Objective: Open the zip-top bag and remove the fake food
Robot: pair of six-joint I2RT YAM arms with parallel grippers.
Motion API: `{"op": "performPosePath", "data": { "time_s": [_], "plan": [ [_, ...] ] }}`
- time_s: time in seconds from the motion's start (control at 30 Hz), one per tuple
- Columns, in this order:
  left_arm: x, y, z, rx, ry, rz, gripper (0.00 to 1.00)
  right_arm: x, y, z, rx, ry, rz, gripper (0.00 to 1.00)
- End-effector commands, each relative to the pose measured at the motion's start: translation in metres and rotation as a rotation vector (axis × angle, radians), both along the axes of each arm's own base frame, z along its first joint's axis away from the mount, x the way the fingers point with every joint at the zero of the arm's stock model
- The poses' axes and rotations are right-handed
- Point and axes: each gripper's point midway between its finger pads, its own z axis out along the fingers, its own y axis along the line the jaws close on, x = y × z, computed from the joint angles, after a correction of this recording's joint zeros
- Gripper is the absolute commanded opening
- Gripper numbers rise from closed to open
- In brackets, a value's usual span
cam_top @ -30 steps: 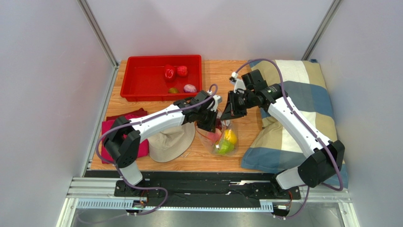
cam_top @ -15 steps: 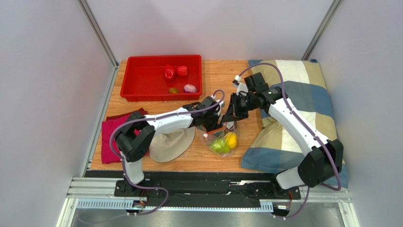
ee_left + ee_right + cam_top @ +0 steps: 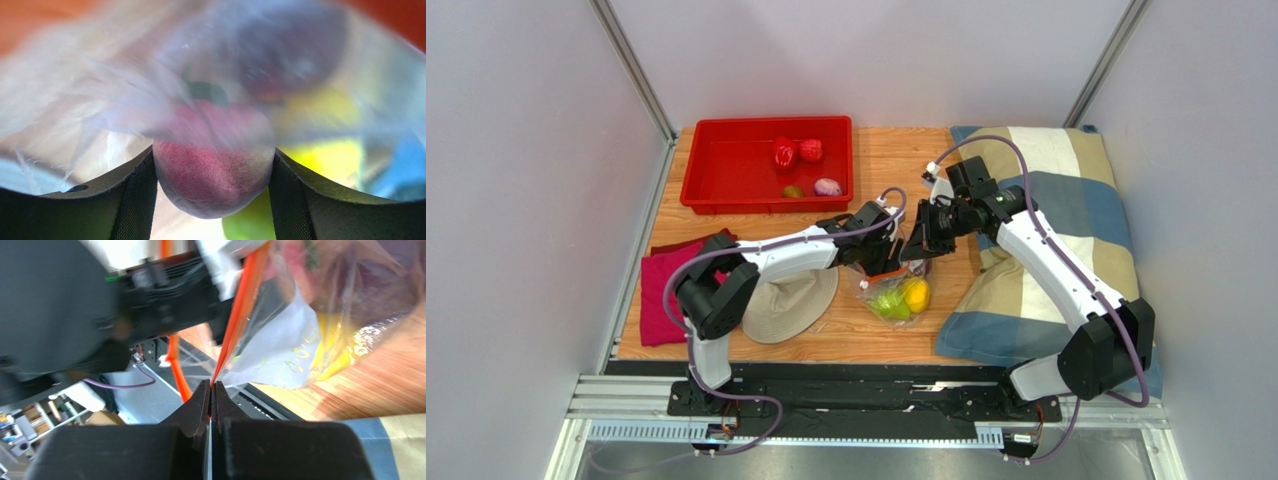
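Note:
The clear zip-top bag lies on the wooden table with yellow and green fake food showing through it. My right gripper is shut on the bag's orange zipper strip and holds the mouth up; its jaws pinch the strip's end. My left gripper reaches into the bag's mouth. In the left wrist view a red, fuzzy fake fruit fills the gap of the left gripper, touching both fingers. Yellow and green pieces lie blurred behind it.
A red tray at the back left holds two red, one green and one pink fake food. A beige hat and a pink cloth lie left of the bag. A plaid pillow covers the right side.
My left gripper opened wide, pushed down into the bag's mouth and came in around the red fruit. The bag sank lower and flatter on the table. The right gripper kept its pinch.

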Motion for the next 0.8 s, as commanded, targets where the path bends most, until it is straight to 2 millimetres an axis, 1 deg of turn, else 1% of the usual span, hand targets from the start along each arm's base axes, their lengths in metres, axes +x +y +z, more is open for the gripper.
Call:
{"op": "performPosePath", "data": {
  "time_s": [0.0, 0.03, 0.07, 0.1, 0.13, 0.17, 0.23, 0.3, 0.37, 0.4, 0.43, 0.47, 0.5, 0.53, 0.57, 0.6, 0.63, 0.67, 0.7, 0.73, 0.77],
  "plan": [
    [-0.019, -0.007, 0.071, -0.155, -0.086, -0.146, 0.14, 0.000, -0.015, 0.008, -0.054, -0.087, -0.008, 0.00],
    [-0.028, -0.006, 0.089, -0.208, -0.105, -0.185, 0.13, 0.001, -0.019, 0.006, -0.080, -0.097, -0.019, 0.00],
    [-0.044, -0.012, 0.101, -0.278, -0.097, -0.283, 0.02, 0.001, -0.022, 0.004, -0.095, -0.098, -0.025, 0.00],
    [-0.048, -0.021, 0.121, -0.369, -0.150, -0.344, 0.00, 0.001, -0.026, 0.002, -0.114, -0.094, -0.036, 0.00],
    [-0.062, -0.016, 0.132, -0.420, -0.174, -0.396, 0.00, 0.003, -0.031, -0.001, -0.141, -0.099, -0.053, 0.00],
    [-0.068, -0.015, 0.138, -0.449, -0.196, -0.425, 0.00, 0.004, -0.033, 0.000, -0.148, -0.103, -0.060, 0.00],
    [-0.066, -0.006, 0.145, -0.448, -0.239, -0.403, 0.00, 0.004, -0.039, -0.003, -0.171, -0.102, -0.081, 0.00],
    [-0.062, -0.002, 0.151, -0.458, -0.265, -0.397, 0.00, 0.004, -0.040, -0.005, -0.173, -0.099, -0.085, 0.00],
    [-0.048, 0.004, 0.164, -0.503, -0.267, -0.323, 0.00, 0.002, -0.041, -0.007, -0.177, -0.089, -0.084, 0.00],
    [-0.038, 0.003, 0.176, -0.553, -0.289, -0.292, 0.00, 0.001, -0.041, -0.009, -0.177, -0.082, -0.081, 0.00],
    [-0.030, 0.004, 0.183, -0.584, -0.275, -0.258, 0.00, 0.000, -0.041, -0.009, -0.174, -0.082, -0.078, 0.00],
    [-0.015, 0.010, 0.193, -0.641, -0.246, -0.194, 0.00, -0.001, -0.041, -0.010, -0.175, -0.078, -0.075, 0.00],
    [-0.003, 0.009, 0.207, -0.693, -0.269, -0.173, 0.00, -0.001, -0.040, -0.009, -0.173, -0.077, -0.075, 0.00],
    [0.010, 0.011, 0.215, -0.724, -0.247, -0.118, 0.00, -0.001, -0.040, -0.010, -0.174, -0.074, -0.072, 0.00],
    [0.034, 0.021, 0.218, -0.714, -0.268, -0.027, 0.00, -0.001, -0.041, -0.010, -0.174, -0.077, -0.075, 0.00],
    [0.051, 0.029, 0.224, -0.691, -0.259, 0.050, 0.00, -0.001, -0.040, -0.009, -0.173, -0.079, -0.070, 0.00],
    [0.069, 0.035, 0.210, -0.650, -0.218, 0.136, 0.00, -0.001, -0.040, -0.008, -0.171, -0.081, -0.070, 0.00],
    [0.091, 0.049, 0.202, -0.595, -0.223, 0.247, 0.00, -0.001, -0.040, -0.008, -0.171, -0.081, -0.070, 0.00],
    [0.112, 0.071, 0.202, -0.534, -0.196, 0.354, 0.00, -0.001, -0.040, -0.007, -0.170, -0.087, -0.068, 0.00],
    [0.129, 0.082, 0.180, -0.475, -0.149, 0.444, 0.00, -0.001, -0.040, -0.006, -0.169, -0.087, -0.066, 0.00],
    [0.149, 0.102, 0.170, -0.413, -0.164, 0.546, 0.00, -0.001, -0.040, -0.005, -0.169, -0.087, -0.069, 0.00]
  ]
}}
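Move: The peach is already pinched in the left gripper, inside the bag. The red bin's middle lies some 26 cm ahead of that gripper, 27 cm to its left and 3 cm lower. The purple onion in the bin is about 20 cm ahead and 14 cm left; the yellow fruit left in the bag sits 5 cm back and 5 cm right. From the right gripper, shut on the bag's rim, the bag's middle is about level fore-and-aft, 1 cm left and 15 cm below. Keep the left gripper's hold on the peach and lift it fast out of the bag's mouth, about 19 cm in all, drawing back some 6 cm at first, then sweeping forward and a little left towards the red bin, fingers swinging up to point more to the right. Keep the right gripper shut on the rim, easing it about 4 cm right and slightly down. ##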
